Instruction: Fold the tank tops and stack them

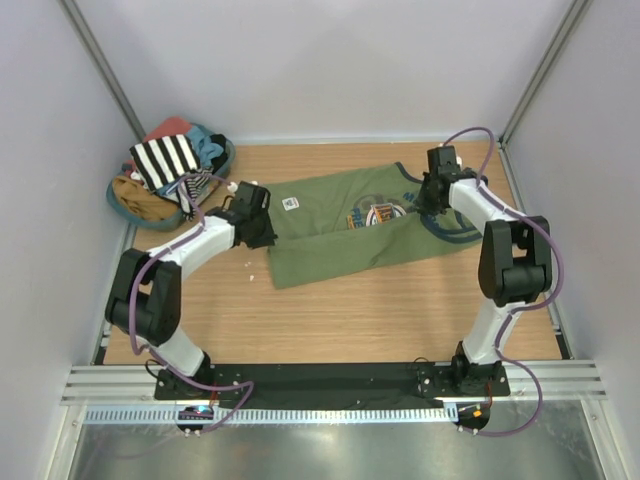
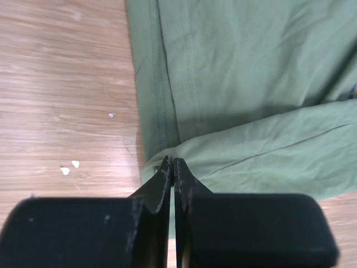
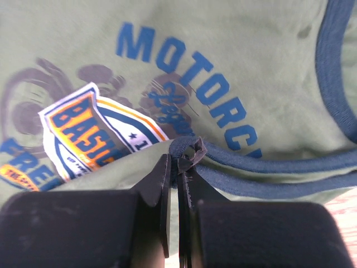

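Note:
The olive green tank top (image 1: 340, 235) lies spread across the table's middle, its printed patch (image 1: 377, 213) facing up and its lower part folded over. My left gripper (image 1: 258, 222) is at its left end. In the left wrist view this gripper (image 2: 172, 162) is shut on a corner of the olive cloth (image 2: 251, 84) at the fold. My right gripper (image 1: 432, 195) is at the top's right end. In the right wrist view it (image 3: 181, 157) is shut on the blue trim (image 3: 268, 162) just below the print (image 3: 89, 128). The striped tank top (image 1: 165, 160) lies on a pile at the back left.
The pile at the back left sits in a low basket (image 1: 125, 205) against the left wall, with a salmon-red garment (image 1: 168, 128) and a light blue one (image 1: 212, 145) in it. A few white crumbs (image 2: 70, 167) lie on the wooden table (image 1: 350, 320) left of the olive top.

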{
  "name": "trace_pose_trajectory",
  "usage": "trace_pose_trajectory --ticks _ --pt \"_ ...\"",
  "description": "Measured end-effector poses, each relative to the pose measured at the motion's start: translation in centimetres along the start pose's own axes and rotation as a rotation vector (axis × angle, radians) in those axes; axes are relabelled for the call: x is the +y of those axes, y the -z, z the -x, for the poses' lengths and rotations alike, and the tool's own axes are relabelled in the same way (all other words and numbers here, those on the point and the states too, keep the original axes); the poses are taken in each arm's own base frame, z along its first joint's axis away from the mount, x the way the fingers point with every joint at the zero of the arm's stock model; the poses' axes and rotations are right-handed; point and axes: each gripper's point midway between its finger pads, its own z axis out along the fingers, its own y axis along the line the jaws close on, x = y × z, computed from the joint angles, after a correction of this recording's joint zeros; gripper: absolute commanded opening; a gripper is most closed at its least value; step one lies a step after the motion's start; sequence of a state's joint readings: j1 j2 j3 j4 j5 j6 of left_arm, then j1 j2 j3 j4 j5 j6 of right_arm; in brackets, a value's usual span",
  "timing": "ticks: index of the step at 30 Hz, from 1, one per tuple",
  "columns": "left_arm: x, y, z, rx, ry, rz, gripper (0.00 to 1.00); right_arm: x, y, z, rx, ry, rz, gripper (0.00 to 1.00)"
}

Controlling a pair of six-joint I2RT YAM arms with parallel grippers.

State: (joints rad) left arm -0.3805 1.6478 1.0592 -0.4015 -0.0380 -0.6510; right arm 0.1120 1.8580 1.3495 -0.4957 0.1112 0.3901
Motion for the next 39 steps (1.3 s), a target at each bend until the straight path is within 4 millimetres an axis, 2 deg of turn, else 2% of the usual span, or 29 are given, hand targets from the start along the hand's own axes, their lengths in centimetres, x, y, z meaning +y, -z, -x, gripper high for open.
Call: trace_pose_trajectory --ticks 3,8,12,14,16,17,20,24,27,29,31,33,34,36,39 --pt "-0.1 0.9 0.9 -0.040 0.005 -0.001 0.00 0.3 0.6 0.9 -0.032 -0.005 0.012 0.01" --pt "-0.2 1.2 1.9 -0.063 0.010 0.022 0.00 1.1 0.7 2.7 -0.058 -0.008 0.023 0.01" --pt "-0.3 0.7 3.1 -0.082 0.021 0.043 0.00 1.8 -0.3 4.1 -0.073 -0.014 0.026 0.01" --pt "-0.1 0.3 3.6 -0.085 0.027 0.056 0.00 1.9 -1.2 4.2 -0.064 -0.013 0.022 0.07" --pt "0.3 -0.3 3.8 -0.080 0.031 0.073 0.11 2.0 -2.3 3.9 -0.047 -0.014 0.015 0.21" --pt "0.4 -0.6 4.0 -0.076 0.031 0.083 0.32 2.0 -2.8 3.7 -0.037 -0.014 0.011 0.36" --pt "0.7 -1.7 4.3 -0.063 0.020 0.111 0.67 1.9 -4.3 3.1 -0.009 -0.016 -0.002 0.46" --pt "1.5 -1.9 4.4 -0.068 0.019 0.150 0.78 1.9 -4.8 3.0 0.003 -0.020 -0.005 0.48" --pt "1.7 -1.6 5.4 -0.090 0.027 0.162 0.78 2.8 -4.0 5.1 -0.035 -0.024 0.017 0.47" --pt "1.5 -1.0 6.8 -0.118 0.039 0.162 0.78 4.0 -3.3 7.9 -0.088 -0.028 0.044 0.46" --pt "1.0 -0.4 9.0 -0.160 0.055 0.153 0.77 5.1 -2.8 10.5 -0.140 -0.028 0.069 0.46" --pt "0.4 0.0 11.7 -0.212 0.074 0.140 0.76 6.4 -2.7 13.3 -0.196 -0.025 0.096 0.51" --pt "0.2 0.0 13.0 -0.234 0.084 0.138 0.76 6.7 -2.9 14.1 -0.209 -0.023 0.102 0.53" --pt "0.0 -0.5 15.1 -0.263 0.100 0.138 0.76 7.5 -3.6 15.7 -0.236 -0.014 0.114 0.58" --pt "0.5 -2.8 16.9 -0.267 0.119 0.158 0.75 8.0 -5.3 16.1 -0.231 0.003 0.119 0.59"
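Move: Both hands already hold the turned-over edge of the green tank top just off the cloth; the spot to lay it lies about 5 cm ahead of each hand and 2-3 cm lower, 2 cm to the left for the left hand and 1 cm for the right. From the left hand, the top's far left corner is some 16 cm ahead and 2 cm left, the white label 11 cm ahead and 4 cm right. From the right hand, the emblem is 9 cm left and 1 cm ahead, the far armhole corner 15 cm ahead and 5 cm left. Still pinching the turned-over edge, both hands lift it about 2 cm and carry it forward together over the tank top for roughly 5 cm, the left hand edging left too, then sink, open and let go of the cloth (the left fingers wide, the right about half). Empty, they rise and sweep a further 11-12 cm forward towards the top's far edge, fingers tilting up some 10-15 degrees to point more forward and the left hand also turning about 15 degrees counter-clockwise, and both begin to sink again at the very end. ##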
